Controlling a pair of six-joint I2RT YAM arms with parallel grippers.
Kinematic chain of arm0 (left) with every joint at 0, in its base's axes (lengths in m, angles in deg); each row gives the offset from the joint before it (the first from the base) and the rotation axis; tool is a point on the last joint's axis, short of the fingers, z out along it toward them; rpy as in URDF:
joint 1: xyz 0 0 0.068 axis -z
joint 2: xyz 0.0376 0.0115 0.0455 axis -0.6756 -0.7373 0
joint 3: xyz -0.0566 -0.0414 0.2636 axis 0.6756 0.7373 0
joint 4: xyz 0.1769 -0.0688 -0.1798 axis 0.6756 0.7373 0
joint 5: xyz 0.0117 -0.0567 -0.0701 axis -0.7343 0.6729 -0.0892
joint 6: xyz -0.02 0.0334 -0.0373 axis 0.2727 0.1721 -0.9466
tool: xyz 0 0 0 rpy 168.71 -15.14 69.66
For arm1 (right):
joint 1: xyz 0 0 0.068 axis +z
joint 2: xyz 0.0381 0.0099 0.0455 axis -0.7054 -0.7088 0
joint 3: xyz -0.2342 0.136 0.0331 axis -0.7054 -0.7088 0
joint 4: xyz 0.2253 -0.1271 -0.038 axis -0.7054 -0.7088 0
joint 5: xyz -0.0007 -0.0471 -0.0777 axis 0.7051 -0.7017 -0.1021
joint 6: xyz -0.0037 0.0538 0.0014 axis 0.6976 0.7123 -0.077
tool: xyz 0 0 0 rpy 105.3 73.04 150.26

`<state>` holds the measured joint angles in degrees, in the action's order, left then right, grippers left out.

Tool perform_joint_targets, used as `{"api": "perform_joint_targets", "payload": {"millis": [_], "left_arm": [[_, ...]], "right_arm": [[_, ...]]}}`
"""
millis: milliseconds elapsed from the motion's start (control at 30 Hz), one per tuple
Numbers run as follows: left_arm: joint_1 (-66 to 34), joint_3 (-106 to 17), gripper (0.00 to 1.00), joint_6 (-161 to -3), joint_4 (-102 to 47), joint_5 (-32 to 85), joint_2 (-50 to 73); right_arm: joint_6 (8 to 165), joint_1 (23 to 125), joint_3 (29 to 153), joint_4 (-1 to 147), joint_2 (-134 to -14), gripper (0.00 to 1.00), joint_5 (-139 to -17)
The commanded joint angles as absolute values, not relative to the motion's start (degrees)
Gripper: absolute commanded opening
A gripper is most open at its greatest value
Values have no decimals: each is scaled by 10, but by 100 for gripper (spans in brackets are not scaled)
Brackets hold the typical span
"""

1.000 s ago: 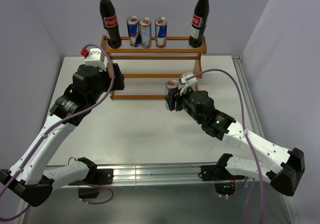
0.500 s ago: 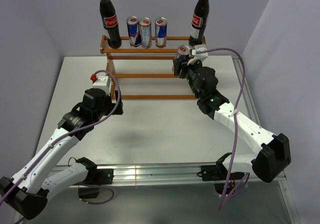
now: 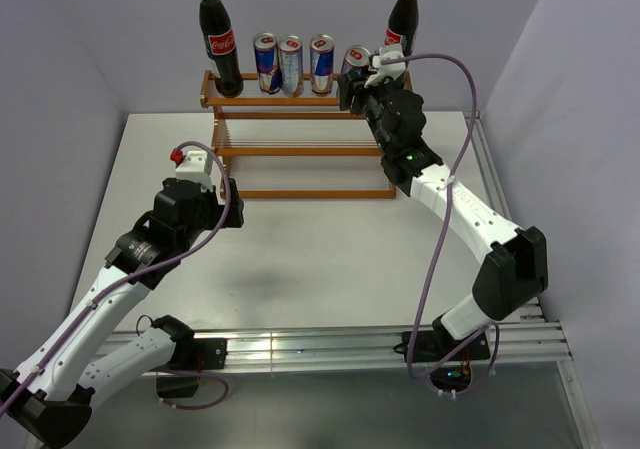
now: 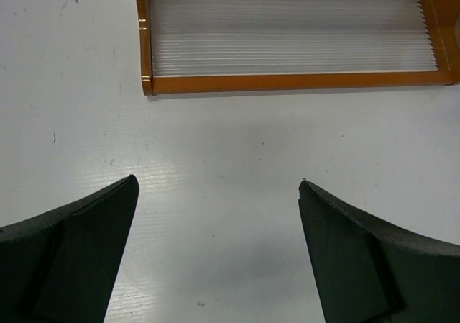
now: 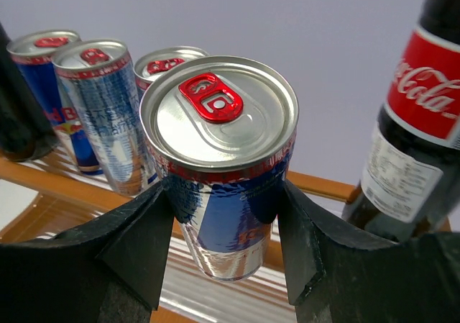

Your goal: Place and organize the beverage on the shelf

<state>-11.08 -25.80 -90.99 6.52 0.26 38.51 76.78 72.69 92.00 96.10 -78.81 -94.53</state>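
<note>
The shelf (image 3: 310, 194) stands at the back of the table. On its top tier, two cola bottles (image 3: 220, 44) (image 3: 400, 29) flank three blue-and-silver cans (image 3: 291, 64). My right gripper (image 3: 357, 89) is shut on a fourth can (image 3: 355, 67) and holds it upright just above the top tier, between the third can (image 5: 169, 60) and the right bottle (image 5: 424, 121). In the right wrist view the black fingers (image 5: 136, 237) clamp this can (image 5: 230, 186) on both sides. My left gripper (image 4: 218, 183) is open and empty over the white table, short of the shelf's lowest tier (image 4: 287, 83).
Purple walls close in behind the shelf and on both sides. A metal rail (image 3: 330, 347) runs along the near edge by the arm bases. The right arm's cable (image 3: 440, 219) loops over the table's right half.
The right arm has lifted the can from in front of the shelf up and back to the top tier. The left arm has come down lower and slightly toward the near side, still open.
</note>
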Motion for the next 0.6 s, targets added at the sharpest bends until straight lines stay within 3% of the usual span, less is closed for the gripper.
{"api": "perform_joint_targets", "payload": {"millis": [0, 567], "left_arm": [[-113, -257, 99, -914, 41, 9, 391], [-118, -253, 100, -912, 34, 23, 398]], "right_arm": [[747, 715, 982, 1016, -803, 0, -928], [746, 688, 1034, 994, -889, 0, -896]]}}
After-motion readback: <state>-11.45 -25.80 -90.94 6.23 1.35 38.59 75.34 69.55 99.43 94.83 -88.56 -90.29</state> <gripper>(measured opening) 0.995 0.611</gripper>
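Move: The right hand already holds the last can upright at the top shelf's front edge; the empty spot for this can lies about 5 cm ahead, level left-right, its surface some 9 cm below the hand. From that hand, the nearest red-blue can is about 6 cm ahead and 7 cm to the left, and the right Coke bottle 6 cm ahead and 10 cm to the right. From the left hand the spot lies roughly 25 cm ahead, 27 cm right and 8 cm higher. Forward and down at first, the right hand carries the can in over the top shelf, between the red-blue can and the right Coke bottle. After sinking about 2.5 cm it stays at that height and eases on forward, slowing, for about 5 cm forward in all. The fingers keep their pinch on the can and the wrist hardly turns. ##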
